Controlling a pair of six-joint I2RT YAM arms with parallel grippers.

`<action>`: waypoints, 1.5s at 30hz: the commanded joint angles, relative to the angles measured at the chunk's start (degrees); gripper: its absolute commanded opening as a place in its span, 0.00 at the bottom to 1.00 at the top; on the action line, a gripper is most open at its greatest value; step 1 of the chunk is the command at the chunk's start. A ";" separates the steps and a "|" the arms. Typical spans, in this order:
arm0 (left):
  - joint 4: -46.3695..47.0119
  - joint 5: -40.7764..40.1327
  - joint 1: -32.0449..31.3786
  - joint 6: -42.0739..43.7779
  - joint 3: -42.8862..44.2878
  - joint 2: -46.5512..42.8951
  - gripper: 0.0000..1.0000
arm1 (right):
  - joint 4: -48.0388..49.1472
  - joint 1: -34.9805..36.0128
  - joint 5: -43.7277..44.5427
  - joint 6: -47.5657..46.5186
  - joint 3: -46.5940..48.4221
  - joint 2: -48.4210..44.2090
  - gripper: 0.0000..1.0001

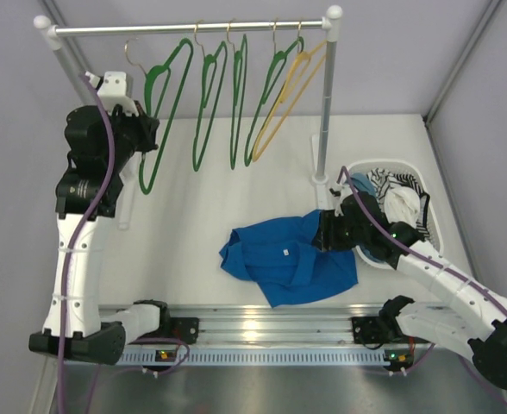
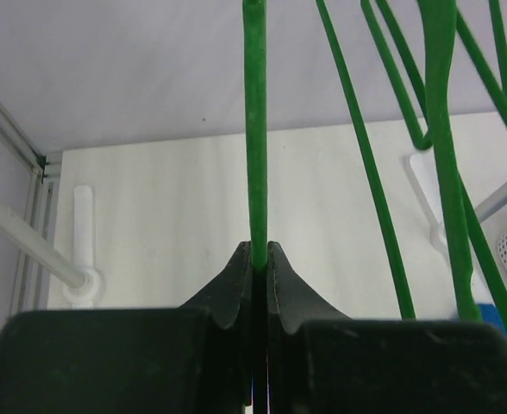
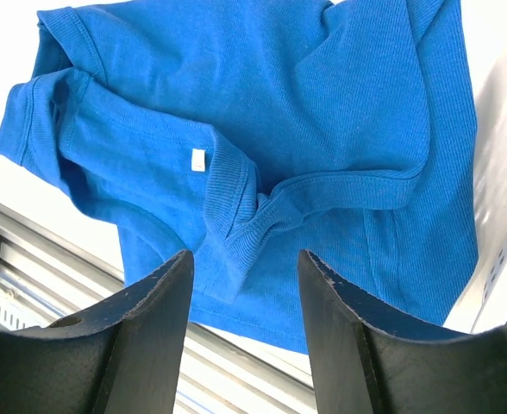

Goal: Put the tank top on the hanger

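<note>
The tank top (image 1: 288, 259) lies crumpled on the white table, bright royal blue, its ribbed straps and a small white label facing up (image 3: 262, 112). My right gripper (image 1: 324, 231) hovers over its right side. In the right wrist view it (image 3: 245, 254) is open, with folded strap fabric below the gap and nothing between the fingers. The hanger (image 1: 172, 121), thin and green, is off the rack. My left gripper (image 1: 153, 129) holds it high up; in the left wrist view it (image 2: 259, 250) is shut on the green rod (image 2: 255, 129).
A rack rail (image 1: 193, 28) carries more green hangers (image 1: 209, 103) and a yellow-orange hanger (image 1: 288, 95). The rack post (image 1: 327, 103) stands behind the tank top. A white basket (image 1: 430, 216) of clothes sits at the right. A metal rail (image 1: 253, 332) runs along the near edge.
</note>
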 commanded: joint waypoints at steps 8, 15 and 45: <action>-0.78 1.16 0.18 -3.06 -22.01 -17.46 0.00 | -2.05 -0.51 0.23 -2.31 1.84 -2.24 0.52; -3.15 10.03 0.18 -5.35 -33.37 -26.61 0.00 | -3.28 -0.16 0.75 -2.67 2.02 -3.30 0.51; -7.10 -4.46 -39.01 -25.39 -43.05 -25.30 0.00 | 2.08 17.15 12.00 6.91 2.28 6.71 0.47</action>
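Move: The tank top lies spread on the table about 31 cm to the right of the left hand, some 10 cm back and 43 cm below; that hand already holds a green hanger, off the rail. The next green hanger hangs roughly 11 cm to its right and 10 cm ahead, about level, and the laundry basket stands some 29 cm to the right of the tank top and 13 cm farther out. From the right hand, the tank top's middle is about 5 cm ahead, 11 cm left and 12 cm below. The green hanger, still pinched in the left fingers, is brought down and back from the rail towards the tank top, then increasingly to the right, some 35 cm in all, as the wrist tips down and turns clockwise by about 30 degrees. Later the right hand, half open, eases back, left and down a few centimetres above the tank top. ##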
